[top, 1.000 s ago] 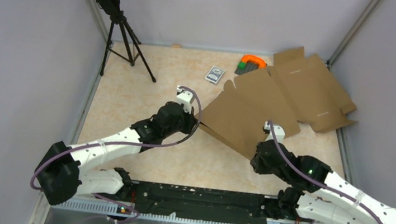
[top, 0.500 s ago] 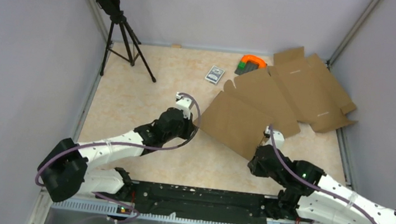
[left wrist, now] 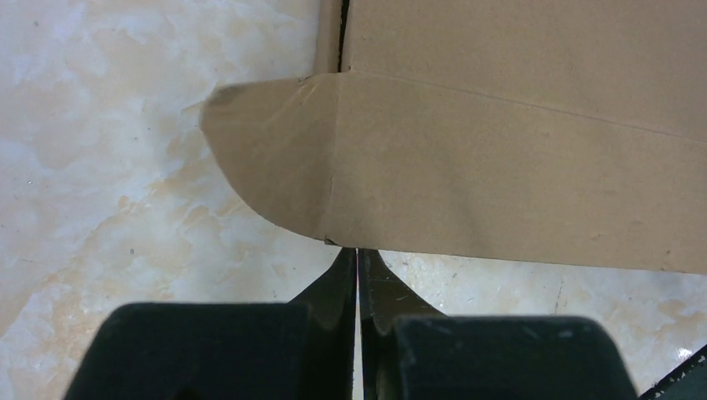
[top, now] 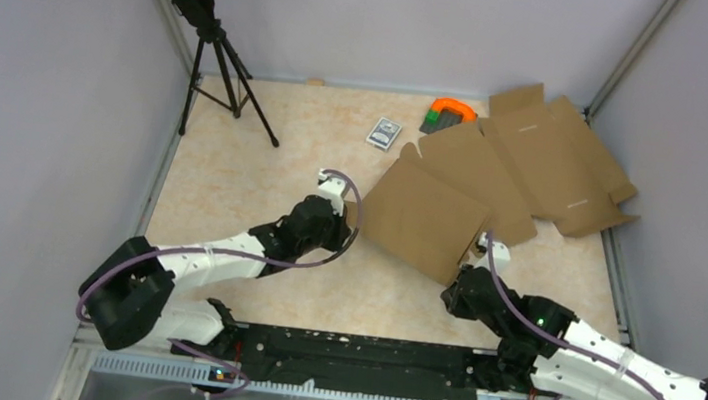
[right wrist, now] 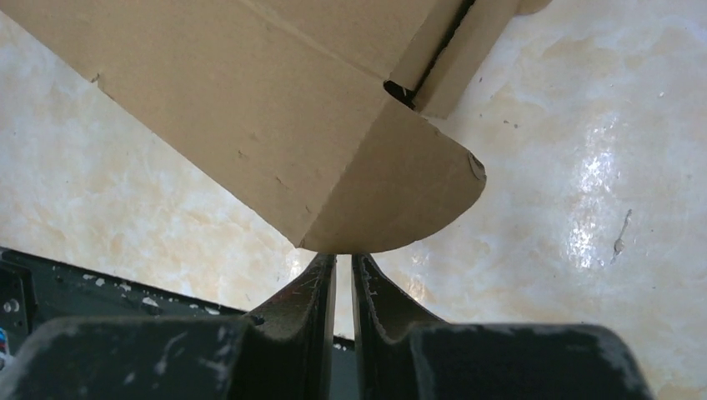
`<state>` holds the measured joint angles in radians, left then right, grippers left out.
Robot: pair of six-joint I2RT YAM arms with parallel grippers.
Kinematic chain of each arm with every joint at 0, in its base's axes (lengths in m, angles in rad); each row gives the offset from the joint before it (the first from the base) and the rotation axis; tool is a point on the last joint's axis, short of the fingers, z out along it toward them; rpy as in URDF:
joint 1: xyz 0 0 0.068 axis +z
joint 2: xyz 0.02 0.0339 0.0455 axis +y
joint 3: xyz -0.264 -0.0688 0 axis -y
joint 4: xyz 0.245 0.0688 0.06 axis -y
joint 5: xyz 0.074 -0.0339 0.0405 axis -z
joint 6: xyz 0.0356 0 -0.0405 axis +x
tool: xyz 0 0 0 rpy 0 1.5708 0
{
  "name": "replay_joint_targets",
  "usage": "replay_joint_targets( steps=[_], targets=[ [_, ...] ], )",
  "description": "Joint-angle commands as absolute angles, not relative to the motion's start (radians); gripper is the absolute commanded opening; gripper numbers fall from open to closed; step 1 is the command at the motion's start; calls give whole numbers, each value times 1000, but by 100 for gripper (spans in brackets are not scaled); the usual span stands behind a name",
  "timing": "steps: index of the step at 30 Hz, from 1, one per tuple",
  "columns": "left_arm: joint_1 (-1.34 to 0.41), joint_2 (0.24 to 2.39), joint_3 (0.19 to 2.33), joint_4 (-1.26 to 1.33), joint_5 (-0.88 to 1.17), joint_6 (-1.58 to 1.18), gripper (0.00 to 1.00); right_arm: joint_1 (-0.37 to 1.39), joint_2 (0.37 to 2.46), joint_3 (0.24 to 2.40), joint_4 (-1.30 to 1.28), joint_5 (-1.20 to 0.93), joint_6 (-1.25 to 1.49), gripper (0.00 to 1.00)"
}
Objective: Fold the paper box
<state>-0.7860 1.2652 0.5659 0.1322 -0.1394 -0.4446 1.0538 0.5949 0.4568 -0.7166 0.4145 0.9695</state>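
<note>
The paper box (top: 423, 218), plain brown cardboard, lies mid-table with its near panel tilted up. My left gripper (top: 352, 223) is at its left corner. In the left wrist view the jaws (left wrist: 358, 254) are shut, tips touching the lower edge of a rounded side flap (left wrist: 275, 158). My right gripper (top: 464, 269) is at the box's near right corner. In the right wrist view its jaws (right wrist: 343, 258) are closed to a narrow empty slit, tips against the rim of a rounded flap (right wrist: 400, 200). I see no cardboard between either pair of fingers.
A second flat cardboard blank (top: 560, 168) is spread at the back right. A small grey card pack (top: 384, 132) and an orange and green object (top: 449, 113) lie behind the box. A black tripod (top: 228, 75) stands at the back left. The black rail (top: 363, 352) runs along the near edge.
Both grippers have moved down at the box's near corners. The near panel was already tilted up and still looks about as long from above.
</note>
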Motion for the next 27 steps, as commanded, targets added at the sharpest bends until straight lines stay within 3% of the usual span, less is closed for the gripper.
replay_joint_targets(
  steps=[1, 9, 16, 20, 21, 23, 27],
  targets=[
    [-787, 1290, 554, 227, -121, -469, 0, 1065, 559, 415, -656, 458, 1013, 12],
    [-787, 1288, 558, 216, -107, -469, 0, 1065, 487, 399, -670, 450, 1013, 15],
    [-787, 1093, 604, -60, -137, -418, 3, 1065, 484, 495, -698, 335, 997, 24],
    [-787, 1023, 665, -182, -179, -413, 24, 1065, 487, 563, -714, 317, 1007, 31],
    [-786, 1018, 682, -196, -196, -416, 34, 1065, 490, 581, -721, 322, 1010, 37],
    [-776, 1029, 719, -218, -230, -423, 56, 1065, 506, 628, -764, 365, 1041, 64],
    [-688, 1115, 817, -216, -116, -406, 80, 1065, 580, 734, -849, 523, 1072, 87]
  ],
)
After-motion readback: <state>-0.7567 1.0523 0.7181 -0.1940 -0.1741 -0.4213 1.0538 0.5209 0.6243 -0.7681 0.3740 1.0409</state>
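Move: The lid flap sticks out along the paper box's near side. Its left corner is right at the left fingertips, about 1 cm ahead, with the rounded left ear some 4 cm ahead and 1 cm left, and the box's middle some 9 cm ahead, 19 cm right. The right fingertips have the flap's right corner about 1 cm to their left, the right ear about 3 cm ahead, 1 cm right, and the box's middle roughly 20 cm ahead, 8 cm left. Ease both grippers down another 1 to 1.5 cm at the flap's outer corners, then reverse and lift each clear of the flap by about 8 to 9 cm. Drift the left hand some 3 cm left and the right hand some 2 cm left on the way up, with the right wrist rolling roughly 15 degrees, and spread both sets of fingers wide late in the rise. ##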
